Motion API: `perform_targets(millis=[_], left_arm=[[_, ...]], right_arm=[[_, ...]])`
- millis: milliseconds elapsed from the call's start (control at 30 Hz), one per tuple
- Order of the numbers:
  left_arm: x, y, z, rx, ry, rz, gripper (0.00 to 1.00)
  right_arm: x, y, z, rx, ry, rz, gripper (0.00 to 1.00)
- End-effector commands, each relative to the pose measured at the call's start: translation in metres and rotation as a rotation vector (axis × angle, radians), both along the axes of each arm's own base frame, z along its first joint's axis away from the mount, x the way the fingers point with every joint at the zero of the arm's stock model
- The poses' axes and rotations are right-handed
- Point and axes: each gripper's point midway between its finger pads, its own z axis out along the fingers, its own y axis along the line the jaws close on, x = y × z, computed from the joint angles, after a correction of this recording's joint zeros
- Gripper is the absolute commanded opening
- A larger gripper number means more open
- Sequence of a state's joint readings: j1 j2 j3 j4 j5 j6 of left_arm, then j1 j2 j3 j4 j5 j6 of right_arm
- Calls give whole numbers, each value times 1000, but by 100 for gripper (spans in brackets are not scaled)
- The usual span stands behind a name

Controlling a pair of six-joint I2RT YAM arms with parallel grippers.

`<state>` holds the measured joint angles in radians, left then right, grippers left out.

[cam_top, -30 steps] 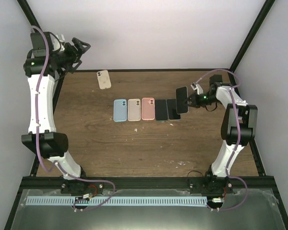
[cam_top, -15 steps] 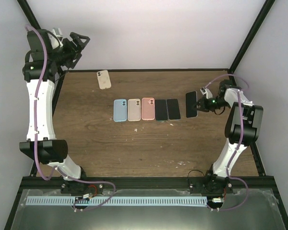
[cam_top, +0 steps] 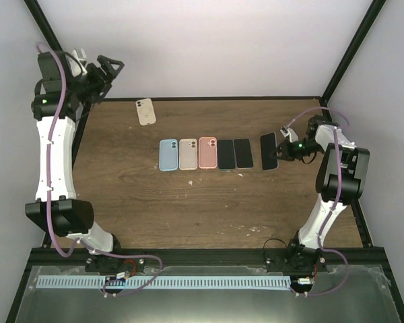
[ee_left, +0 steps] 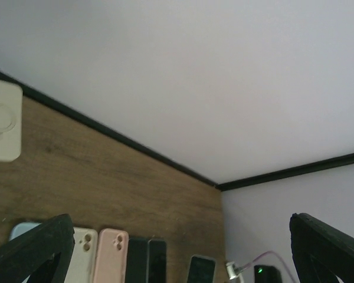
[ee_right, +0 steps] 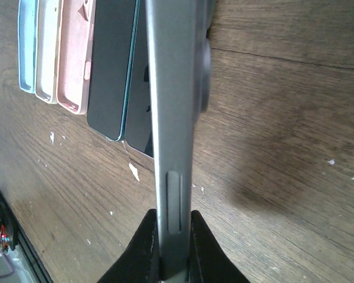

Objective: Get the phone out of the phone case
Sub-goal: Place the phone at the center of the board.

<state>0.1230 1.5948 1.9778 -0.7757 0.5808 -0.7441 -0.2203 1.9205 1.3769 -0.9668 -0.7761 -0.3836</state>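
My right gripper [cam_top: 281, 149] is shut on the edge of a dark phone [cam_top: 269, 151], held screen up to the right of the row, low over the wood. In the right wrist view the phone [ee_right: 172, 88] is edge-on, its side button between the black fingers [ee_right: 144, 247]. Three phone cases lie in a row: blue [cam_top: 168, 155], beige [cam_top: 188, 154] and pink [cam_top: 207, 152]. A fourth, cream case [cam_top: 145, 112] lies apart at the back left. My left gripper [cam_top: 106, 69] hangs open, high above the table's back left corner.
Two bare black phones [cam_top: 226, 154] [cam_top: 243, 153] lie side by side right of the pink case. Black frame posts stand at the back corners, with white walls behind. The left wrist view looks across at the white walls, with the cream case [ee_left: 1, 121] at its left edge and the row at the bottom.
My right gripper has carried the phone rightward from above the two black phones and brought it lower and flatter beside them. The left arm has shifted slightly, still open.
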Motion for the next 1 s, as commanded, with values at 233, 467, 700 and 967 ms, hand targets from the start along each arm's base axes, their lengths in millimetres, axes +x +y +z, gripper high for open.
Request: perform_targets(millis=[233,467,700,967], left_arm=[[2,-13,-97,173,24,-138,100],[-10,-19,-114,248,-14,-177,100],[-17,-21,-129,259,21,-182,100],[-17,-24,-132,250,27,-190,100]], right_arm=[[0,12,-5,147,71,14,1],[12,15,-14,219,120,12,1],[35,10,-22,226,131,19,1],[47,5,-40,208,161,19,2]])
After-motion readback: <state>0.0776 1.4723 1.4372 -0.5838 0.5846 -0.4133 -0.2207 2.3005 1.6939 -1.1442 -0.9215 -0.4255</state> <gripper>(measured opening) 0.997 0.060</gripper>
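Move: The held phone is bound for the bare board at the right end of the row, about 5 cm to the right hand's left, 4 cm ahead and 7 cm below. At that same depth and height the nearest black phone lies some 12 cm left of the hand, the other black phone about 20, the pink case about 28. From the left hand that bare spot is roughly 54 cm right, 2 cm back and 42 cm down. The phone, still pinched at its right long edge by the right hand, is carried down about 4.5 cm towards the board: first sinking with a slip back of about 1 cm, then forward some 5 cm, finishing with more sinking. The wrist tips its far end down and lifts its left side, some 15 degrees in all. The open left hand drops about 14 cm. ##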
